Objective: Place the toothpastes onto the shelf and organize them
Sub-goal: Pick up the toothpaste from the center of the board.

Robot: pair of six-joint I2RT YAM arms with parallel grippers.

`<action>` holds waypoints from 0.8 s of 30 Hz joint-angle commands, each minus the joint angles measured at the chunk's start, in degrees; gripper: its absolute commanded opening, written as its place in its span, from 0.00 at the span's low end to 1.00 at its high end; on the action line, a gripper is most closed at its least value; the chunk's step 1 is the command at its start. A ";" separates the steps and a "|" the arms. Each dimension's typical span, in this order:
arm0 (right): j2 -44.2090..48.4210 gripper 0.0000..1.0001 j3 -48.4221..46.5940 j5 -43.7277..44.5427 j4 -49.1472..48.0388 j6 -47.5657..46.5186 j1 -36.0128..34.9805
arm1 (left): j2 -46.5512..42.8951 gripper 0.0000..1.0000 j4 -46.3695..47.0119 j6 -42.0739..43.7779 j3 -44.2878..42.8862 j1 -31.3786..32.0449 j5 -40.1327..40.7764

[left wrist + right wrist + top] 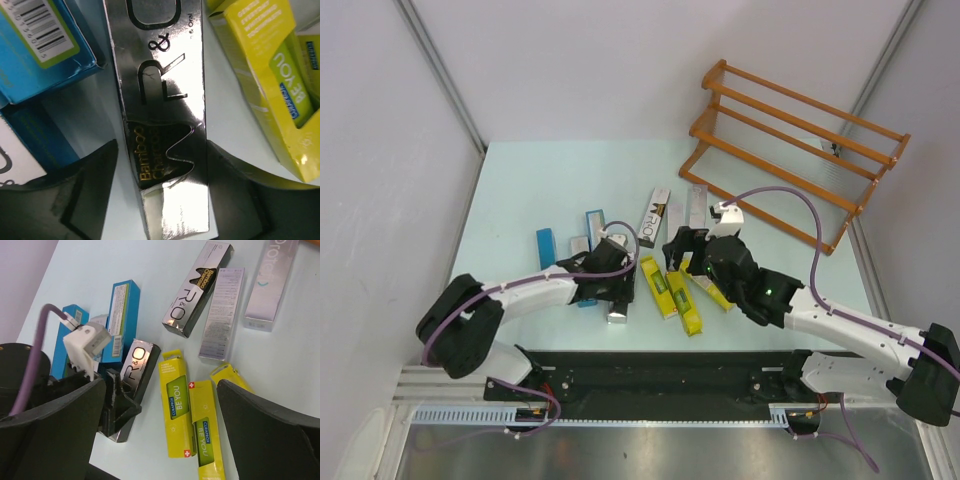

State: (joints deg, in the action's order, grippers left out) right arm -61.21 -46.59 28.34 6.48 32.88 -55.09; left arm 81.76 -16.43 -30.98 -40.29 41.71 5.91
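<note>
My left gripper [162,192] straddles a silver "R&O" toothpaste carton [160,100] lying flat on the table. Its right finger [240,190] touches the carton's edge, and a thin strip of table shows between the carton and the left finger [85,195]. From above, this gripper [613,293] sits over the carton's near end [617,314]. My right gripper [165,435] hangs wide open above two yellow cartons [175,405] [206,435], with a third [231,374] beside its right finger. The wooden shelf [790,140] stands empty at the back right.
Blue cartons [546,248] [594,224] lie left of my left gripper. A dark silver carton [655,216] and a grey one [696,208] lie further back, toward the shelf. The yellow cartons [658,287] lie between the two arms.
</note>
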 commanded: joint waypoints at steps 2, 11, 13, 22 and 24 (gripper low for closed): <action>0.39 1.00 -2.10 -0.83 0.20 0.95 0.25 | 4.98 0.61 0.69 -0.83 -3.47 3.37 5.94; 0.30 1.00 -2.10 -1.09 4.41 4.82 3.49 | 2.55 0.27 1.13 -2.33 -3.22 5.40 7.01; -0.05 1.00 -2.10 -2.40 4.42 5.08 4.20 | -0.01 0.26 0.70 -2.68 -2.77 5.48 7.53; -4.97 1.00 -2.10 -15.47 -2.42 7.72 6.57 | -15.57 0.27 -1.16 -1.72 -2.42 5.57 7.81; -7.16 1.00 -2.02 -18.22 -4.80 8.16 6.84 | -17.85 0.27 -1.77 -2.15 -2.60 5.83 7.89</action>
State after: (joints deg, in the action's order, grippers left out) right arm -65.69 -46.61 18.41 8.05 38.94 -49.06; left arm 68.93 -19.03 -32.97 -42.57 46.78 13.85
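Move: The silver R&O box lies already between the left hand's open fingers, its middle about 1 cm ahead of them and 1 cm below. At that height, a yellow box lies some 8 cm to the right, level with the hand; the blue-sided R&O box is 6 cm left and 2 cm ahead, and the long blue box 5 cm left and 10 cm ahead. From the right hand, the silver box lies about 11 cm left, 2 cm back and 20 cm below. The silver box is pinched across its long sides, a little nearer the robot than its middle: the left fingers settle about 1 cm down and to the right, close on it, pause briefly, then lift it about 8 cm, tilting up some 15 degrees. The right hand, empty and wide open, sinks about 3 cm late on and tips down some 10 degrees. ##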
